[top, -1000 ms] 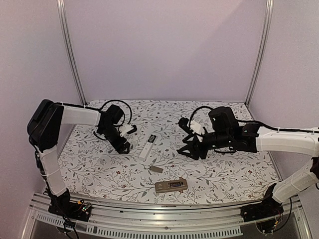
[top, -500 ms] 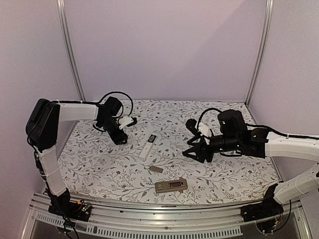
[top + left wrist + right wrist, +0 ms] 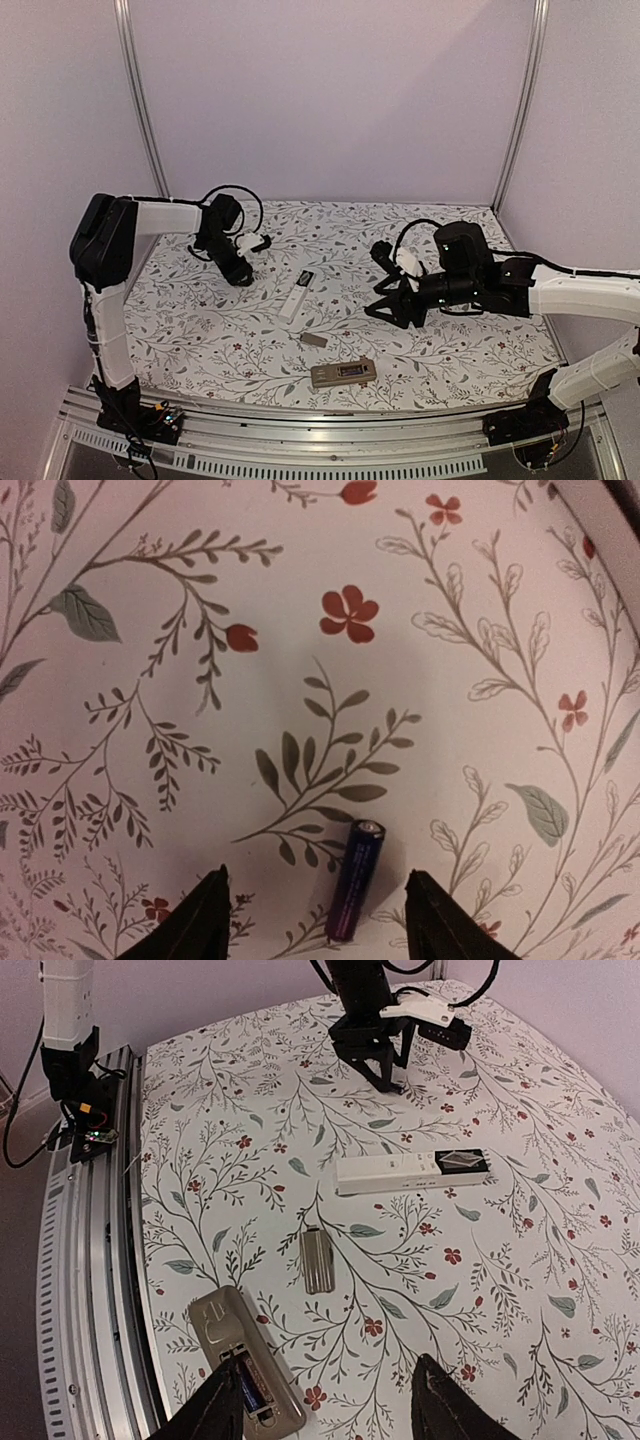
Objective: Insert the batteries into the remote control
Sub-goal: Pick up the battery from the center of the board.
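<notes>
A slim dark battery (image 3: pixel 355 880) lies on the flowered cloth between the fingertips of my left gripper (image 3: pixel 315 920), nearer the right finger and touching neither. That gripper (image 3: pixel 238 270) stands open, low over the far left of the table. The tan remote control (image 3: pixel 342 373) lies near the front edge, back side up. Its battery bay (image 3: pixel 245 1385) is uncovered, with a dark cell showing inside. My right gripper (image 3: pixel 392 308) hovers open and empty above the cloth right of centre, the remote control by its left finger in the right wrist view.
A white remote (image 3: pixel 296 297) with a dark end lies mid-table, also seen as the white remote (image 3: pixel 412 1172). A small ribbed grey cover (image 3: pixel 317 1259) rests between it and the tan one. Metal rail (image 3: pixel 300 440) along the near edge; walls close on both sides.
My left arm has swung back and left, away from the white remote, and its jaws have narrowed. The right gripper drew back to the right, then held.
</notes>
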Robot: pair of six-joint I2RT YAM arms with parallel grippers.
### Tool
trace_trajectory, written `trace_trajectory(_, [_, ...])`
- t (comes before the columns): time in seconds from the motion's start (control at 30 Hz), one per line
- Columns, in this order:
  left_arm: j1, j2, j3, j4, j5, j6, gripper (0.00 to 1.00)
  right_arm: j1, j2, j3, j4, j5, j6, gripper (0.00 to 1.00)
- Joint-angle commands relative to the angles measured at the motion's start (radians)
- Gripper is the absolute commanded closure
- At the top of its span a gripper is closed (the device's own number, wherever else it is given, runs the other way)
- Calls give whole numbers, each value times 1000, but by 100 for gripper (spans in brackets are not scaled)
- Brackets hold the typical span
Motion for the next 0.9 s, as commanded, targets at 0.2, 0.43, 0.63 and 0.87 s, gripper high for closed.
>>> trace_trajectory(0.2, [30, 39, 5, -62, 100, -3, 48, 1, 21, 4, -2, -10, 12, 44])
trace_trajectory(0.43, [29, 51, -6, -81, 128, -15, 69, 1, 33, 13, -5, -3, 4, 44])
trace_trajectory(0.63, [26, 62, -3, -90, 124, -28, 100, 2, 33, 19, -13, -3, 7, 44])
trace_trajectory(0.87, [1, -88, -39, 6, 199, -98, 100, 2, 25, 19, -7, 9, 34, 44])
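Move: The battery lies nearly under the left fingers, its middle about 1 cm back, 1 cm right and 1 cm lower. From the left hand, the white remote is some 18 cm right and 5 cm back, the loose battery cover about 24 cm right and 18 back, the open remote control roughly 32 cm right and 27 back, all about 1 cm lower. From the right hand, the battery lies about 20 cm ahead, 43 left and 17 below. The battery gets pinched by its sides between the left fingertips: from a bit over half open they straddle it, ease back towards the robot about 1.5 cm and sink just under 1 cm, then shut on it, the tips tilting back and right by some 10 degrees. Once shut, the left hand creeps about half a centimetre right, still low over the table. ##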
